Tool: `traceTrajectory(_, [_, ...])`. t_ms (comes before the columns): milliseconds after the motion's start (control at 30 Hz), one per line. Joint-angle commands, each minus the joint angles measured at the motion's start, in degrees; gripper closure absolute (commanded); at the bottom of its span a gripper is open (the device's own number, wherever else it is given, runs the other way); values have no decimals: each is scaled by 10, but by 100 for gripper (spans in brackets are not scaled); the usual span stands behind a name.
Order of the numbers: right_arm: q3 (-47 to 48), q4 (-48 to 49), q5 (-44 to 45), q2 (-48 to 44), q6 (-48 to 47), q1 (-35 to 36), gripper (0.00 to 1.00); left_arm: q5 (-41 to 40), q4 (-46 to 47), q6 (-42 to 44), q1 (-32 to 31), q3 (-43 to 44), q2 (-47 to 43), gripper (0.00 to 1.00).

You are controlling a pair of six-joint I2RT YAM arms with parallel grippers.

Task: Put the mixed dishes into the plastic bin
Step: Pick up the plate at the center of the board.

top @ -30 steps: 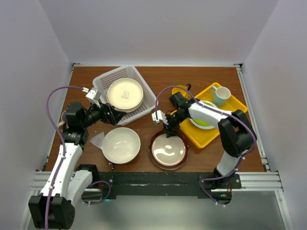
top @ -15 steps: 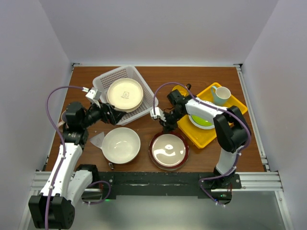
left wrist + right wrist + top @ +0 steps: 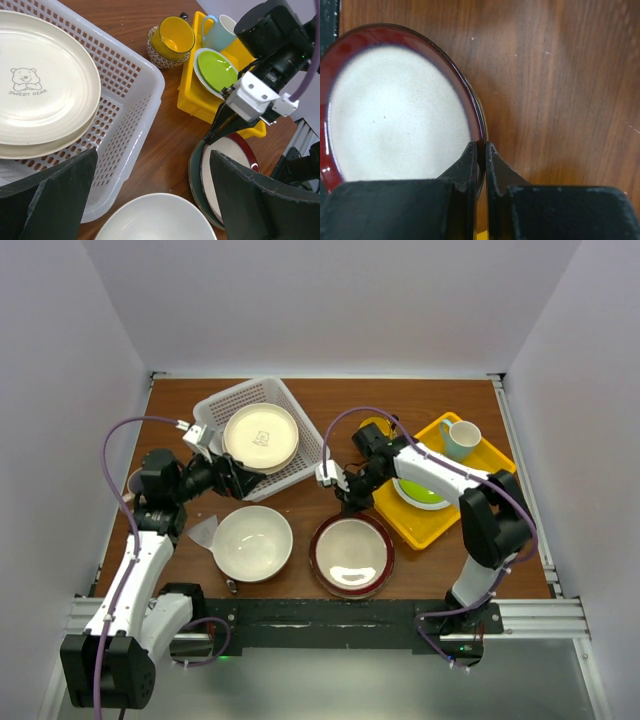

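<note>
The dark red-rimmed bowl (image 3: pixel 350 555) sits on the table near the front, right of the large cream bowl (image 3: pixel 252 542). My right gripper (image 3: pixel 347 505) is shut on its far rim; in the right wrist view its fingertips (image 3: pixel 481 147) pinch the rim of that bowl (image 3: pixel 395 115). The plastic bin (image 3: pixel 225 405) stands at the back left with stacked cream plates (image 3: pixel 260 437) in it. My left gripper (image 3: pixel 240 480) hovers open at the bin's near edge, holding nothing (image 3: pixel 152 200). A yellow mug (image 3: pixel 375 430) stands beside the tray.
A flat yellow tray (image 3: pixel 440 515) on the right carries a lime-green plate (image 3: pixel 422 492) and a pale blue cup (image 3: pixel 461 437). The yellow mug (image 3: pixel 172 35) rests on a woven coaster. A small translucent scrap (image 3: pixel 203 531) lies left of the cream bowl.
My right gripper has closed onto the red-rimmed bowl's far rim. The left arm has barely moved.
</note>
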Motion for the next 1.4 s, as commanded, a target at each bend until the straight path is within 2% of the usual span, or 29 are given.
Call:
traceTrajectory(0, [-1,6,-15,-61,-15,3,100,27,37,-10,4,-8,6,0])
traceTrajectory(400, [-39,29,-56,-121,8,-24,100,60,53,-28,-4,-15,16,1])
traceTrajectory(900, [-52,26,-119,-156,3,-69,100,-2,11,-1,-95,-2,18,1])
traceTrajectory(1367, [-60,28,-144,-178,4,-87,100,-10,6,3,-126,1,17,1])
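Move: The left hand has the red-rimmed plate about 23 cm to its right, 12 cm back and 16 cm below; the white bowl lies 10 cm back and 16 cm below. From the right hand, already gripping that plate's far rim, the white bin is some 20 cm left and 17 cm ahead, about level; the yellow tray is about 19 cm right and 7 cm ahead. The right hand, still pinching the plate's far rim, lifts it about 7 cm, drifting right; the left approaches 5 cm rightward. ##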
